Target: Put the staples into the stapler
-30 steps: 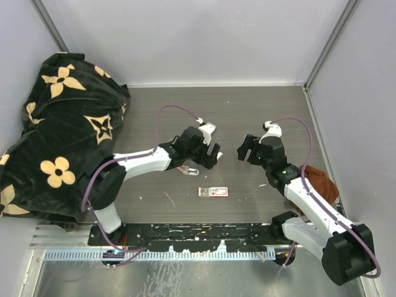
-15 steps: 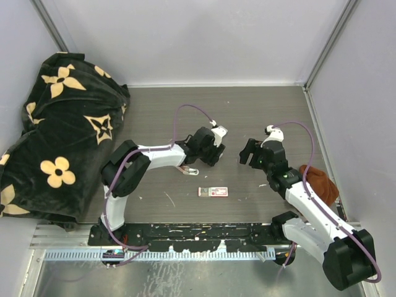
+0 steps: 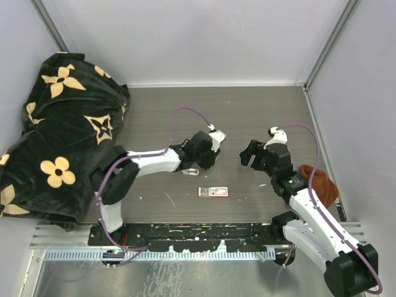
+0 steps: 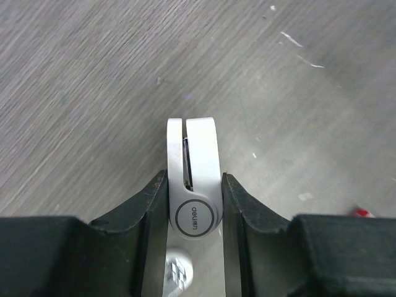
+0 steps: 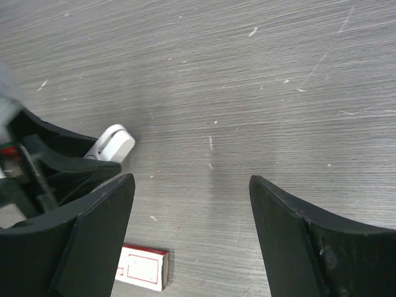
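Note:
A small white stapler (image 4: pixel 197 139) is just above the grey wood table, and my left gripper (image 4: pixel 193 179) is shut on it, both fingers pressed against its sides at the round logo end. From above, the left gripper (image 3: pixel 203 153) covers most of the stapler; its end shows in the right wrist view as the stapler (image 5: pixel 115 142). The staples box (image 3: pixel 213 192), red and white, lies flat nearer the arm bases, also seen as the staples box (image 5: pixel 143 267) at the bottom of the right wrist view. My right gripper (image 3: pixel 250 153) hovers open to the right, nothing between its fingers (image 5: pixel 99 229).
A black blanket with cream flowers (image 3: pixel 59 124) fills the left side. A rust-brown cloth (image 3: pixel 320 180) lies by the right wall. Grey walls close in the table at the back and sides.
My left gripper has closed its fingers onto the stapler and shifted slightly. The right arm has drifted a little to the right, still open.

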Robot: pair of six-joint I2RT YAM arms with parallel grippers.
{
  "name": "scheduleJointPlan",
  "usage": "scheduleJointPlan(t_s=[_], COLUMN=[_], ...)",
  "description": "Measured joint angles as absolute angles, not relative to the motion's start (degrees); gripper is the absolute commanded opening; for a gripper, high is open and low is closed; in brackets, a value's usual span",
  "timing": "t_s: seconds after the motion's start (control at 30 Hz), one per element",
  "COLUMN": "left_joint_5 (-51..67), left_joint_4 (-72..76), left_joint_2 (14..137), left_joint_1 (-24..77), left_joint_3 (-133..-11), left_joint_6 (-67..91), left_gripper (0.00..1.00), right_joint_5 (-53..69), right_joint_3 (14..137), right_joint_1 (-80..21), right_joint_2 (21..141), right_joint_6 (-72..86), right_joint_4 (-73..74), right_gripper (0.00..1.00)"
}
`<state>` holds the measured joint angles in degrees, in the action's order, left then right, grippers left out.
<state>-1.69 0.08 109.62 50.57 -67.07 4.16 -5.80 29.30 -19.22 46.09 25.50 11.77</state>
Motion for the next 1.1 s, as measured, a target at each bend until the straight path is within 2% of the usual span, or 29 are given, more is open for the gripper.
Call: scheduleJointPlan(t_s=[0.17,0.37,0.5,0.73,0.87,1.1], left_joint_5=[4.78,23.94,33.65,47.0,48.25,49.34], left_joint_4=[-4.73,-5.04,-7.57,-13.39,-17.23,-14.55], left_joint_2=[94.17,75.72,69.76,65.17,65.21,66.52], left_joint_1=[49.63,43.22,38.96,36.86,34.96,34.5], left_joint_3=[-64.05,-60.93,-55.77,-50.17,-47.24,-30.15], left_joint_6=[7.97,15.81,20.23,26.22,28.8,39.86], left_gripper=[0.0,0.0,0.0,0.0,0.0,0.0], right_joint_5=[1.76,14.59,24.16,43.22,45.43,45.15], right_joint_3=[30.61,34.87,36.12,31.64,29.15,25.52], right_joint_1=[-18.87,-18.39,-17.91,-17.89,-17.91,-21.85], right_joint_2=[43.86,43.79,43.75,45.15,45.67,48.34], right_joint_6=[25.89,27.51,29.93,38.96,40.77,40.29], right_joint_4=[14.39,15.55,13.47,-1.96,-4.4,-5.76], right_gripper=[0.81,0.8,0.75,0.74,0.74,0.79])
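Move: The white stapler is already pinched in the left fingers, just off the table. The staple box lies about 14 cm back of that hand, neither left nor right, some 3 cm lower; the pink stapler lies roughly 11 cm to its left and 5 cm back, also 3 cm lower. From the open right hand, the staple box is some 15 cm left, 11 cm back and 13 cm down; the white stapler is 16 cm left, 2 cm ahead and 10 cm down. The white stapler, kept in the left fingers' pinch, goes up steeply about 20 cm, then back some 20 cm and left 12 past the staple box, sinking again while the fingers swing round to point right and down. The empty right hand, staying open, comes left and back towards the staple box, rises, then dips, and turns some 45 degrees counter-clockwise. ##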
